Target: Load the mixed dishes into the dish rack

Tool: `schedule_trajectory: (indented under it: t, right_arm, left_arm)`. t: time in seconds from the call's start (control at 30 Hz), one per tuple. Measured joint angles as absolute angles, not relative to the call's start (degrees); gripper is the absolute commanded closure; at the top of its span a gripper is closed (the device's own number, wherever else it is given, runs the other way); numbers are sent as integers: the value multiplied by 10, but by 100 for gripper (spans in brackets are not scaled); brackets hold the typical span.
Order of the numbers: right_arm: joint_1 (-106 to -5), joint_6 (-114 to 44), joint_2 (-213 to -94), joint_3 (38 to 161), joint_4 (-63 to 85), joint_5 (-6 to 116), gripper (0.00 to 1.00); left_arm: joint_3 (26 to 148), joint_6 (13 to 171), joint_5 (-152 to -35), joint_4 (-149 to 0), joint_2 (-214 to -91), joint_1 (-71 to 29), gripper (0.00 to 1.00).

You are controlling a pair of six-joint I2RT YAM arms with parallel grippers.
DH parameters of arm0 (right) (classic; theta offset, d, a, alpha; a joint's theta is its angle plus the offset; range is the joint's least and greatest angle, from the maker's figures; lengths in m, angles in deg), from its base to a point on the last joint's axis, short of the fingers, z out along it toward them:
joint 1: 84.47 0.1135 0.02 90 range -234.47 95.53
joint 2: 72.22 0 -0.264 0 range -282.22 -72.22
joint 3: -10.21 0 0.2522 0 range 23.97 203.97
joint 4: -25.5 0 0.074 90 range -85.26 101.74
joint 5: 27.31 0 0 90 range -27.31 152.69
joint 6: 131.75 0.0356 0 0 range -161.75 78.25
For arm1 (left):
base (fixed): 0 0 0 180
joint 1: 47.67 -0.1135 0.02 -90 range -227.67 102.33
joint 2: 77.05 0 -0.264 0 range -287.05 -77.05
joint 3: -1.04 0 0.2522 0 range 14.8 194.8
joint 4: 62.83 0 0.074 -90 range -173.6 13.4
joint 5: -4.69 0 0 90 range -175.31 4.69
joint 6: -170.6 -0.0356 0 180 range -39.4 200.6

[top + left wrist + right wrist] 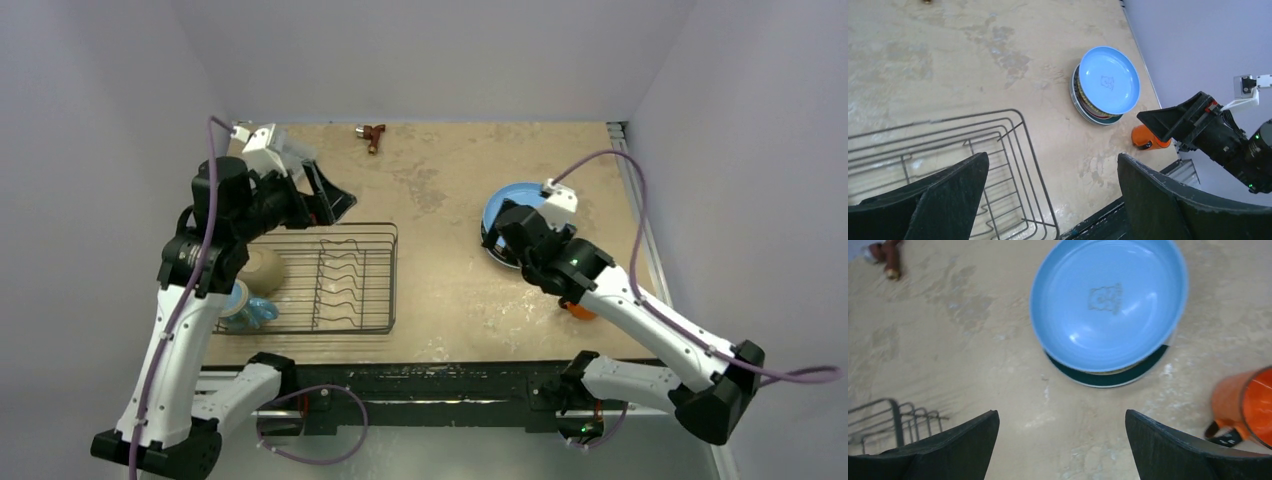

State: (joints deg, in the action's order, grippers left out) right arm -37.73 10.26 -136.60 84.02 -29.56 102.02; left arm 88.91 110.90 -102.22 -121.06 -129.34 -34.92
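The black wire dish rack (345,285) (998,150) stands at the near left. At its left end, partly under my left arm, sit a pale bowl (263,268) and a blue mug (246,306). The light blue plate (503,203) (1109,78) (1108,300) tops a stack on the right, with a dark green rim (1113,378) showing beneath it. An orange mug (578,311) (1146,138) (1245,407) stands near that stack. My left gripper (332,200) (1053,185) hangs open above the rack's back edge. My right gripper (497,238) (1062,440) is open over the table just short of the stack, holding nothing.
A small brown tool (373,134) (888,255) lies at the back of the table. A clear plastic box (292,152) sits at the back left behind my left wrist. Walls close the table on three sides. A rack corner (895,415) shows in the right wrist view.
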Motion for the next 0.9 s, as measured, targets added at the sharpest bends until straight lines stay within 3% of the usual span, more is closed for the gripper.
schedule_trajectory:
  t: [0.17, 0.3, 0.6, 0.7, 0.8, 0.83, 0.9]
  right_arm:
    - [-507, 176, -1289, 803, -378, 1013, 10]
    - [-591, 219, -1260, 778, -431, 1003, 14]
    - [-722, 219, -1299, 749, -416, 991, 17]
    - [-769, 197, -1333, 722, -382, 965, 28]
    - [-801, 176, -1364, 711, -355, 945, 31]
    - [-807, 172, -1374, 710, -347, 941, 36]
    - [-812, 166, -1391, 709, -330, 932, 54]
  left_arm:
    - [903, 1047, -1088, -1160, -1345, -347, 0]
    - [844, 993, -1094, -1117, -1333, -324, 0]
    - [777, 928, -1079, -1108, -1292, -287, 0]
    - [776, 907, -1058, -1106, -1272, -249, 0]
    - [776, 888, -1044, -1106, -1261, -220, 0]
    - [776, 884, -1040, -1105, -1259, -216, 0]
    - [775, 879, -1031, -1106, -1258, -215, 0]
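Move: The orange mug is the right hand's next thing: about 24 cm to its right, 4 cm nearer the base and some 16 cm below the open, empty gripper. The plate stack, blue plate on top, stands about 11 cm ahead of that hand, 8 cm to its right and 18 cm below. From the left hand, empty above the rack's far side, the mug lies roughly 50 cm right, 3 cm back and 30 cm below. Sweep the right gripper about 20 cm to the right, past the near side of the plate stack towards the orange mug, yawing clockwise some 40 degrees; steepen the descent late, 11 cm down in all, tipping the fingers down and closing them by a third, one over the mug's mouth, the other outside its plate-side rim. Meanwhile ease the open left gripper about 5 cm right and a little down above the rack, turning it clockwise. ##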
